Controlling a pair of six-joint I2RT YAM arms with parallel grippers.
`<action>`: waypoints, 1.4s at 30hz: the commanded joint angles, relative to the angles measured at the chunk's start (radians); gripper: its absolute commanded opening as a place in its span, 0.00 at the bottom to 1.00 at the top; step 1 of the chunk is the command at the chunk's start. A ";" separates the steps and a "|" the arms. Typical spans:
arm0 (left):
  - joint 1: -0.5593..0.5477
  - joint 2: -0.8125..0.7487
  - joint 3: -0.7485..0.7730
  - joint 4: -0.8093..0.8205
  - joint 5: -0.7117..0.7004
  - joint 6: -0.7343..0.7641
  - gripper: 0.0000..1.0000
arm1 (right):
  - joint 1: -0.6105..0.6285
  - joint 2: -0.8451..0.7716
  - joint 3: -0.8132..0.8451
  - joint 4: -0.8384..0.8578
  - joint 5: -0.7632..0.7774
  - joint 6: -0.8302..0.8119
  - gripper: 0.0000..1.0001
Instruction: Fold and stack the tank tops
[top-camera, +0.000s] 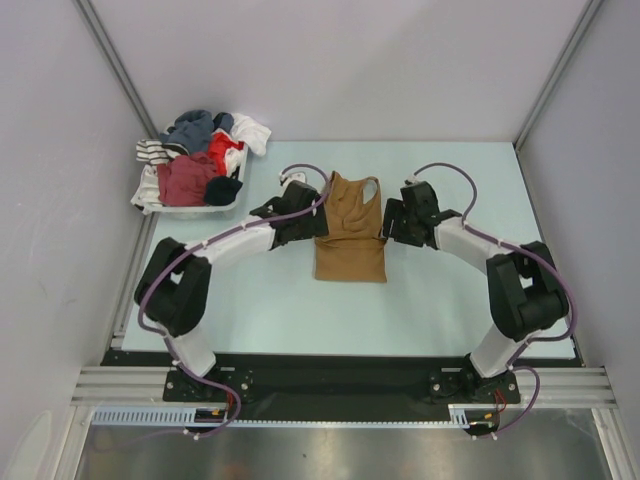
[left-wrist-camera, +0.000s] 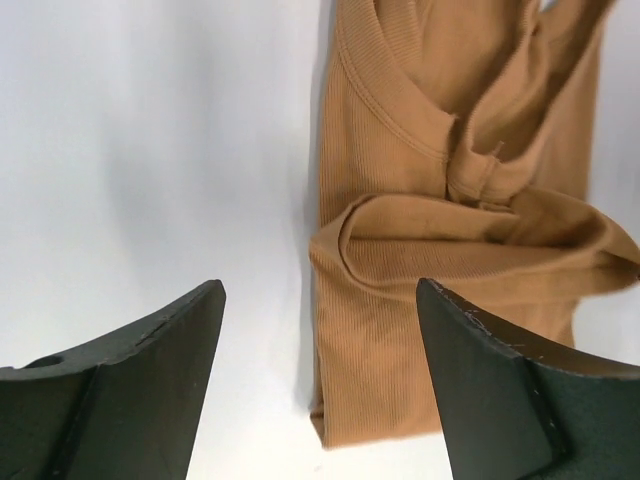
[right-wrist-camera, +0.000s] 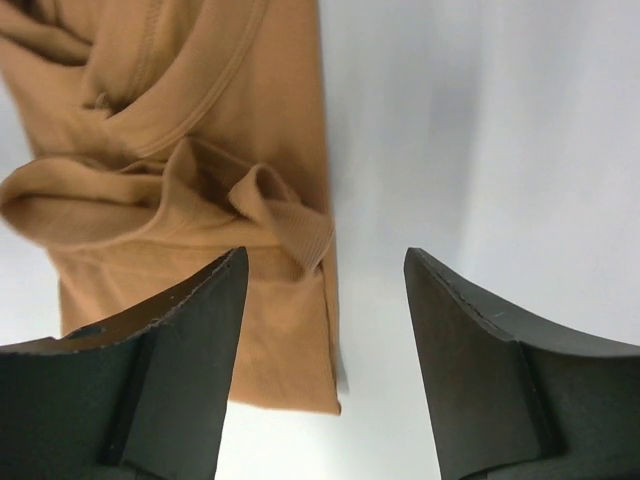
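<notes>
A tan-brown tank top (top-camera: 350, 232) lies on the pale table (top-camera: 270, 300), its sides folded in to a narrow strip and its straps pointing away from the arms. My left gripper (top-camera: 318, 222) hovers at its left edge, open, with only cloth and table under it. In the left wrist view the tank top (left-wrist-camera: 430, 250) shows a fold lying across it, between and beyond my open left gripper (left-wrist-camera: 320, 290). My right gripper (top-camera: 392, 222) stands open at the right edge. The right wrist view has the tank top (right-wrist-camera: 180, 200) to the left of my empty right gripper (right-wrist-camera: 325, 255).
A white tray (top-camera: 200, 211) at the back left holds mixed clothes, among them a dark red piece (top-camera: 185, 182), a striped one and a blue one. Grey walls and metal rails enclose the table on three sides.
</notes>
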 joint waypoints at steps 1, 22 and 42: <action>-0.002 -0.128 -0.061 0.063 -0.007 0.031 0.83 | -0.002 -0.100 -0.033 0.090 -0.039 -0.005 0.70; -0.139 -0.309 -0.353 0.204 0.147 -0.064 0.49 | 0.113 -0.011 -0.191 0.472 -0.432 0.117 0.00; -0.172 -0.147 -0.273 0.168 0.076 -0.049 0.42 | 0.062 0.172 0.008 0.366 -0.339 0.042 0.04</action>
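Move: Just under the right hand's left side lies the tank top's loose cross fold: the middle of its edge is about 11 cm to the left, 1 cm back and 2 cm below, its right end 1 cm ahead; the near right corner is roughly 10 cm back and 1 cm right. The near left corner lies some 10 cm back from the left hand, 1 cm right and 4 cm down, with the fold's left end 1 cm ahead of that hand. Shutting its empty fingers, the right hand arcs up and about 11 cm left over the tank top, rolling left side up and turning counter-clockwise, sinks behind the fold, then slides forward some 3 cm until its tips meet the middle of the fold's edge. The left hand lifts, draws back about 10 cm and a little right, lowers to the near edge beside the left corner and half closes, gripping nothing. ##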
